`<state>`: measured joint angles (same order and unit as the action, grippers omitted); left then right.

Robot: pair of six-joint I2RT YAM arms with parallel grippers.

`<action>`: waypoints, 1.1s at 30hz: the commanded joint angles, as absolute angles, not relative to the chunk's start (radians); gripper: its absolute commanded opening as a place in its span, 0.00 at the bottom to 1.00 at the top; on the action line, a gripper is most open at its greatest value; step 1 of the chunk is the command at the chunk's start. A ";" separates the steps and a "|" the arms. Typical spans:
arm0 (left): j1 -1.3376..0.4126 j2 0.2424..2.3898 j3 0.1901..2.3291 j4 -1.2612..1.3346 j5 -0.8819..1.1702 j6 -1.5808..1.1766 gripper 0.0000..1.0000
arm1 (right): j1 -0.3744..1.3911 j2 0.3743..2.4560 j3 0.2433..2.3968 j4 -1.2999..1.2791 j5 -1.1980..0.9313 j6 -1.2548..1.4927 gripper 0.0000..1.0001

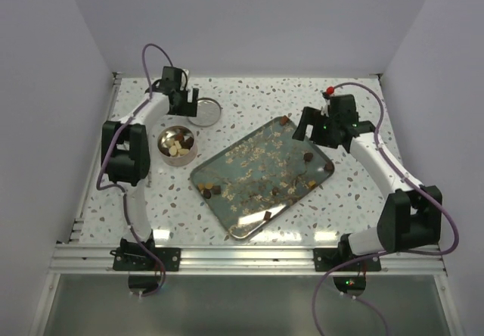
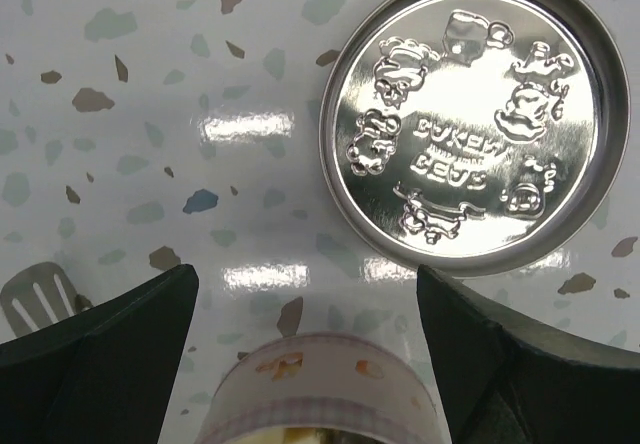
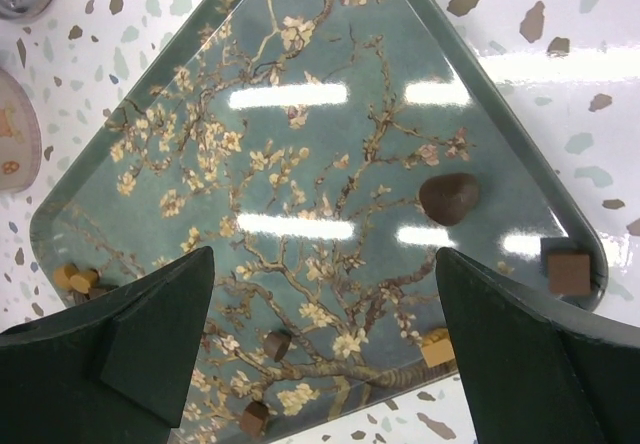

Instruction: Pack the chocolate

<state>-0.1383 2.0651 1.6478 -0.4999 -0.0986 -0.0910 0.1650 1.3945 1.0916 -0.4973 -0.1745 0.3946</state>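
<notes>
Chocolate pieces lie scattered on a teal tray (image 1: pixel 249 162) printed with blossom branches. A dark heart piece (image 3: pixel 448 199), a brown square (image 3: pixel 568 272), a tan piece (image 3: pixel 436 348) and a dark round (image 3: pixel 276 344) show in the right wrist view. More chocolate fills a small round tin (image 1: pixel 177 145) left of the tray. My right gripper (image 3: pixel 325 259) hangs open over the tray's right corner, holding nothing. My left gripper (image 2: pixel 305 279) is open and empty above the table between the tin's rim (image 2: pixel 320 384) and its embossed silver lid (image 2: pixel 475 114).
The lid (image 1: pixel 204 111) lies flat on the speckled table behind the tin. A small slotted metal utensil (image 2: pixel 35 294) shows at the left edge of the left wrist view. White walls close in the table on three sides.
</notes>
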 commanded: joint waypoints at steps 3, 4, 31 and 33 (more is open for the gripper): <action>-0.133 2.149 1.782 -0.428 -0.077 -0.089 0.96 | 0.206 1.463 1.184 -0.466 -0.135 0.410 0.95; -0.133 2.164 1.798 -0.429 -0.080 -0.087 0.96 | 0.210 1.477 1.187 -0.465 -0.132 0.410 0.95; -0.126 2.407 2.000 -0.512 -0.126 -0.095 0.42 | 0.268 1.700 1.376 -0.446 -0.150 0.408 0.95; -0.126 2.414 1.999 -0.515 -0.126 -0.092 0.34 | 0.267 1.698 1.374 -0.446 -0.150 0.408 0.95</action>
<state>-0.1322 2.3917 1.9747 -0.5034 -0.1196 -0.1112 0.2619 1.7020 1.3312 -0.4793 -0.1463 0.4183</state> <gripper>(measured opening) 0.368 0.952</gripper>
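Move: The lid lies about 7 cm ahead of my left hand, 7 cm to its right and 6 cm below. The pot of chocolates stands roughly 8 cm back and nearly in line with the hand, its middle about 4 cm lower. The tray's middle is some 21 cm back and 27 cm right, also down at table height. From my right hand the lid is about 21 cm forward, 34 cm left and 14 cm down. I reach my open left hand forward about 7 cm alongside the lid's left edge, then sink some 5 cm almost straight down while closing the fingers well past halfway, wrist steady, until their tips straddle the left rim, one inside and one outside. Meanwhile my empty right hand drifts about 6 cm forward and 5 cm left over the tray, dipping slightly, fingers open. ##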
